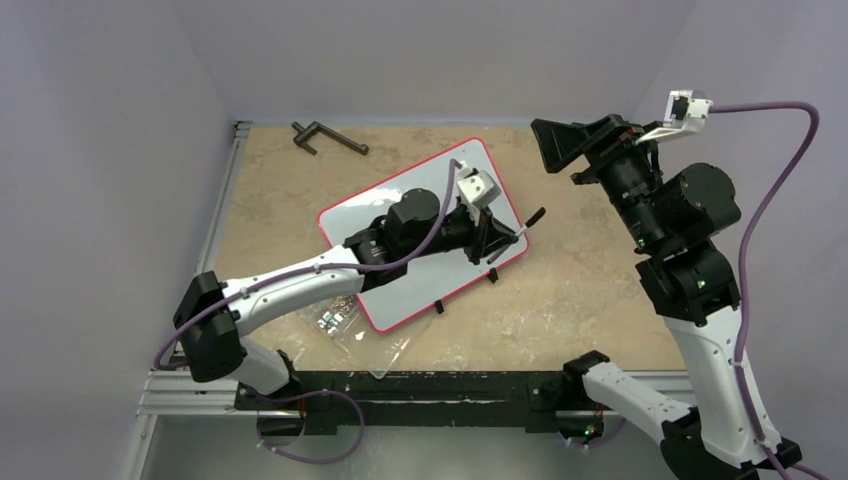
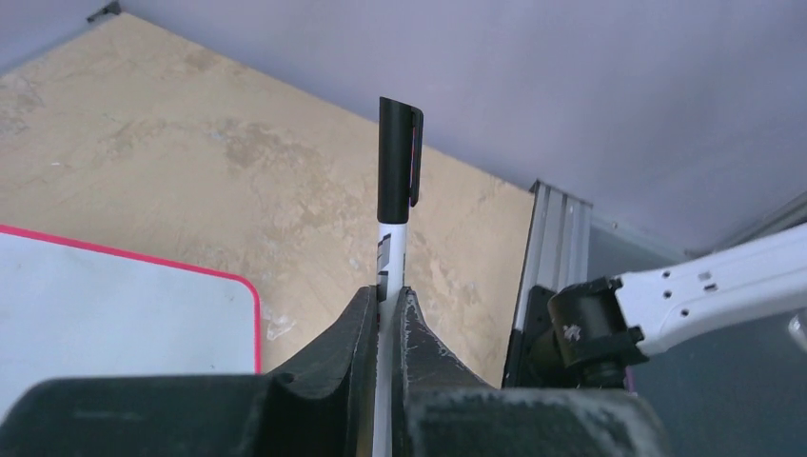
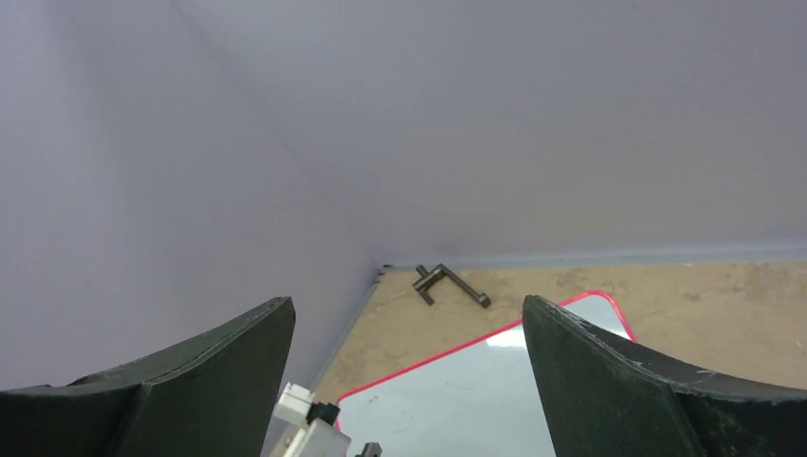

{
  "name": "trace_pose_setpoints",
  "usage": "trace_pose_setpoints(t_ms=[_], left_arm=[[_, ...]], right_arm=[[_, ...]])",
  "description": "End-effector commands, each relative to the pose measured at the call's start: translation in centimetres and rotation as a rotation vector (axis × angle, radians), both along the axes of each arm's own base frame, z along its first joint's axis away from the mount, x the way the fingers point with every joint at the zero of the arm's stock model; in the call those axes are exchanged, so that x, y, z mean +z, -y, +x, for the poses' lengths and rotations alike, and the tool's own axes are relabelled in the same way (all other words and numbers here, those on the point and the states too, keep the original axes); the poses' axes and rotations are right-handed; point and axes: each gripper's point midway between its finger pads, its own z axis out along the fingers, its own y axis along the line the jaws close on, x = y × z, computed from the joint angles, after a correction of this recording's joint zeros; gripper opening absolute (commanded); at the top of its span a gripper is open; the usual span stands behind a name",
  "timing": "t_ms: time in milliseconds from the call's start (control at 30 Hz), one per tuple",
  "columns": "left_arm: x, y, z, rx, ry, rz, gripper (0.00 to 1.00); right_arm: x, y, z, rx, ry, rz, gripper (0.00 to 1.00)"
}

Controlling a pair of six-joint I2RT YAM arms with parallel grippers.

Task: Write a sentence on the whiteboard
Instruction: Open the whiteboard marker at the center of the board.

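The whiteboard [image 1: 400,200], white with a thin red rim, lies slanted at the middle of the table. No sentence is in view; the bare parts of the board look blank. My left gripper [image 1: 503,240] hovers over the board's right edge, shut on a white marker [image 1: 530,218] whose black cap is on. In the left wrist view the marker [image 2: 398,162] sticks up past the closed left gripper [image 2: 388,290], with a corner of the whiteboard [image 2: 105,305] at the left. My right gripper [image 1: 545,148] is raised at the back right, open and holding nothing. Its wrist view shows the right gripper [image 3: 407,303] above the whiteboard [image 3: 476,390].
A dark metal crank handle [image 1: 330,138] lies at the table's back left, also seen as the handle [image 3: 452,284]. A clear plastic bag with screws [image 1: 345,325] sits under the left arm near the front. Aluminium rails [image 1: 228,200] border the table's left side.
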Motion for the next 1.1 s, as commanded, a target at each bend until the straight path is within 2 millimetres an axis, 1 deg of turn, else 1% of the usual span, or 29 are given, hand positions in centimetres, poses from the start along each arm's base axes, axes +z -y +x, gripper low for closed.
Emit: trace_pose_setpoints(t_ms=[0,133,300,400,500,600,733,800,900,1067], left_arm=[[7.4,-2.9,1.5,0.145,-0.082,-0.286,0.0],[11.0,-5.5,1.8,0.178,-0.148,-0.459,0.0],[14.1,-8.5,2.1,0.222,-0.159,-0.602,0.0],[16.2,-10.7,2.4,0.245,-0.168,-0.704,0.0],[17.8,-12.2,2.6,0.25,-0.174,-0.758,0.0],[19.1,-13.4,2.6,0.253,-0.166,-0.8,0.0],[20.5,-14.7,2.2,0.245,-0.156,-0.843,0.0],[20.9,-15.0,2.1,0.237,-0.159,-0.86,0.0],[21.4,-15.1,1.8,0.215,-0.172,-0.89,0.0],[21.8,-14.9,1.5,0.179,-0.188,-0.922,0.0]], right_arm=[[3.2,-1.7,-2.1,0.135,0.154,0.063,0.91],[3.3,-1.8,-2.7,0.156,0.194,0.068,0.9],[2.6,-3.6,-3.6,0.27,0.216,0.051,0.88],[1.6,-4.8,-3.5,0.336,0.185,0.044,0.82],[0.2,-6.2,-3.4,0.407,0.147,0.032,0.77],[-1.3,-7.8,-3.6,0.509,0.115,0.014,0.75],[-3.1,-9.4,-4.4,0.637,0.07,0.012,0.71],[-3.2,-10.0,-4.8,0.688,0.079,0.02,0.69],[-3.9,-10.8,-4.8,0.744,0.068,0.016,0.66],[-4.6,-12.2,-5.2,0.867,0.065,0.018,0.64]])
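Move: The left hand already holds the whiteboard marker, cap outward. The right gripper, where the marker is being taken, sits about 23 cm above the left hand, 5 cm ahead and 5 cm to its right. From the right hand, the marker lies about 23 cm below, 5 cm back and 5 cm left. The whiteboard's centre is some 11 cm ahead of the left hand, 16 cm to its left and 28 cm below; the nearer-right black clip is almost straight beneath that hand, 2 cm ahead and 1 cm left. Still pinching the marker's barrel, the left hand rises about 20 cm while going left over the board, its fingers tipping upward by nearly 50 degrees. The right hand swings in from the right towards the marker, roughly 11 cm left and then also down, yawing some 40 degrees counter-clockwise as its wide-open fingers close partway without touching the marker. ##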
